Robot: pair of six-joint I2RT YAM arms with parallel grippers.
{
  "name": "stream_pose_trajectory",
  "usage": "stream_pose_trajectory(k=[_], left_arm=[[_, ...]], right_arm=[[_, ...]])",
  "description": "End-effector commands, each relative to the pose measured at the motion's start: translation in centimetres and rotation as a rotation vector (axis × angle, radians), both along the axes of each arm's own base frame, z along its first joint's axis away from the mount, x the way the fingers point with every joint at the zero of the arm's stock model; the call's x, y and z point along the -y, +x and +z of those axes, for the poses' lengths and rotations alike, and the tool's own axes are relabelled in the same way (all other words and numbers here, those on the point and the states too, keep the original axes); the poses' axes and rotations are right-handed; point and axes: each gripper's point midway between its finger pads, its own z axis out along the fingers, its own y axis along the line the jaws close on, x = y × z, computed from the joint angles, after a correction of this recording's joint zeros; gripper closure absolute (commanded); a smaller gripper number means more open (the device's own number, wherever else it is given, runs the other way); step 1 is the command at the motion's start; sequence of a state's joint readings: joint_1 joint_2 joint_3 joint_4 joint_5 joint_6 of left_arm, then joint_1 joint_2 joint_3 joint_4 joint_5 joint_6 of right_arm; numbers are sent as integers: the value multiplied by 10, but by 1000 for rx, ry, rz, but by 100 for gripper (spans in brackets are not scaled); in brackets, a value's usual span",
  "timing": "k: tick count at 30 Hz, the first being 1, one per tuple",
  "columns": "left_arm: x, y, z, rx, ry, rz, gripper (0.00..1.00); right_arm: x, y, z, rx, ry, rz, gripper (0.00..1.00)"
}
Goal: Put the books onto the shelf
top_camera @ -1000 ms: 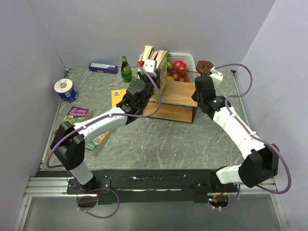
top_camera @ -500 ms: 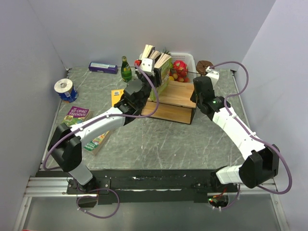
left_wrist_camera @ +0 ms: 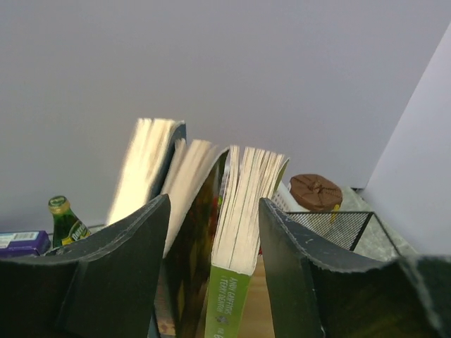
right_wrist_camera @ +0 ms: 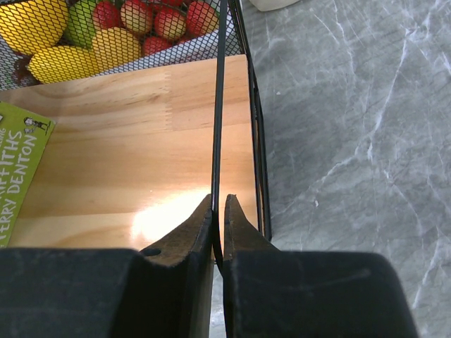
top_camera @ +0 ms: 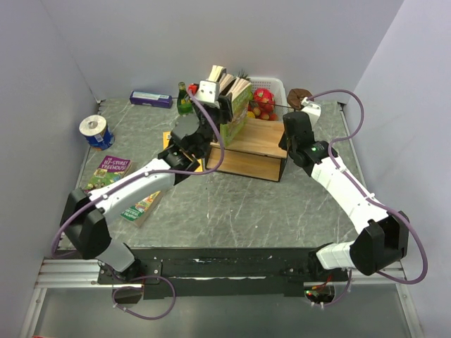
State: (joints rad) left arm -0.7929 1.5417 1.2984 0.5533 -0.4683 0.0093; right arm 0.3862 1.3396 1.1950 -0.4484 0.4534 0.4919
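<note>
Three books (top_camera: 236,95) stand upright, leaning, on the left end of the shelf (top_camera: 257,144). My left gripper (top_camera: 225,105) is open around them. In the left wrist view the green-spined book (left_wrist_camera: 243,225) stands between the fingers (left_wrist_camera: 130,246) with a gap on each side, and my left gripper (left_wrist_camera: 215,204) grips nothing. My right gripper (top_camera: 287,141) is shut on the shelf's thin black frame wire (right_wrist_camera: 219,105), with the gripper (right_wrist_camera: 218,205) at the shelf's right end. A purple cartoon book (top_camera: 111,167), a green one (top_camera: 141,205) and a yellow one (top_camera: 171,137) lie on the table to the left.
A white basket of fruit (top_camera: 271,95) stands right behind the shelf, also seen as the basket (right_wrist_camera: 106,35) in the right wrist view. A green bottle (top_camera: 184,102), a purple box (top_camera: 151,98), a blue tin (top_camera: 94,132) and a brown lump (top_camera: 299,96) sit along the back.
My left gripper has opened and let go of the green book, which stays standing on the shelf; the arm has drawn back to the left. My right gripper has shut on the frame wire.
</note>
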Motion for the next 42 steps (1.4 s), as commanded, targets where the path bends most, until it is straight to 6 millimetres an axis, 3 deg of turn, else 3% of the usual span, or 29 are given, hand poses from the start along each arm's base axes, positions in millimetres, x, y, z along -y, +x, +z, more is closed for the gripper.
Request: stream_pose_trajectory(k=[1,7,9,12,13,14,17,18,20,21,28,36,42], left_arm=[[-16,-42,92,156,-135,-45,40],[6,-78,114,197,-121,-109,40],[23,-90,117,185,-125,-195,43],[53,-94,91,87,-109,-314,57],[58,-91,79,52,-96,-320,62],[64,-87,67,22,-90,-323,74],[80,-69,23,-69,-42,-286,89],[88,-62,4,-99,-17,-278,91],[91,-52,-13,-136,-6,-249,95],[97,-45,-30,-165,17,-244,96],[113,-21,-79,-237,55,-224,97],[100,19,-129,-331,90,-88,98],[96,38,-154,-375,151,2,96]], right_arm=[[-2,16,12,61,120,-93,96],[-3,14,10,54,127,-89,97],[-4,14,10,51,131,-84,98],[-5,14,9,50,134,-81,100],[-5,13,9,49,137,-83,100],[-5,14,9,53,138,-81,100],[-7,13,6,43,146,-76,100],[-8,13,4,38,148,-74,100],[-9,13,2,31,153,-71,100],[-9,13,2,29,154,-73,100],[-11,14,0,19,156,-72,100],[-15,14,-6,-1,169,-63,100],[-17,14,-7,0,173,-56,100]])
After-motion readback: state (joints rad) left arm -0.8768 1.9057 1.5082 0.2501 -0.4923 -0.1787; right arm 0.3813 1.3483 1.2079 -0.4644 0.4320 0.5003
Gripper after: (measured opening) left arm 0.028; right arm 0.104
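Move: The green book, just let go and leaning on the shelf's upper board, has its middle roughly 6 cm ahead of the left hand, 3 cm right and 9 cm below. The brown book stands about 4 cm left of the green one and the blue book 7 cm left of it, both level with it front to back. The shelf's right side is some 20 cm right of the left hand, 3 cm ahead and 15 cm lower. From the right hand, the green book lies about 5 cm ahead, 16 cm left and 2 cm higher. Back and up first, about 9 cm each, the open left hand draws away from the green book. It shuts its fingers, then swings right and plunges some 25 cm while coming forward again, tipping about 20 degrees downward, to bring the closed tips beside the book's right face, low over the board. The right hand keeps its shut grip on the shelf's right rail. ##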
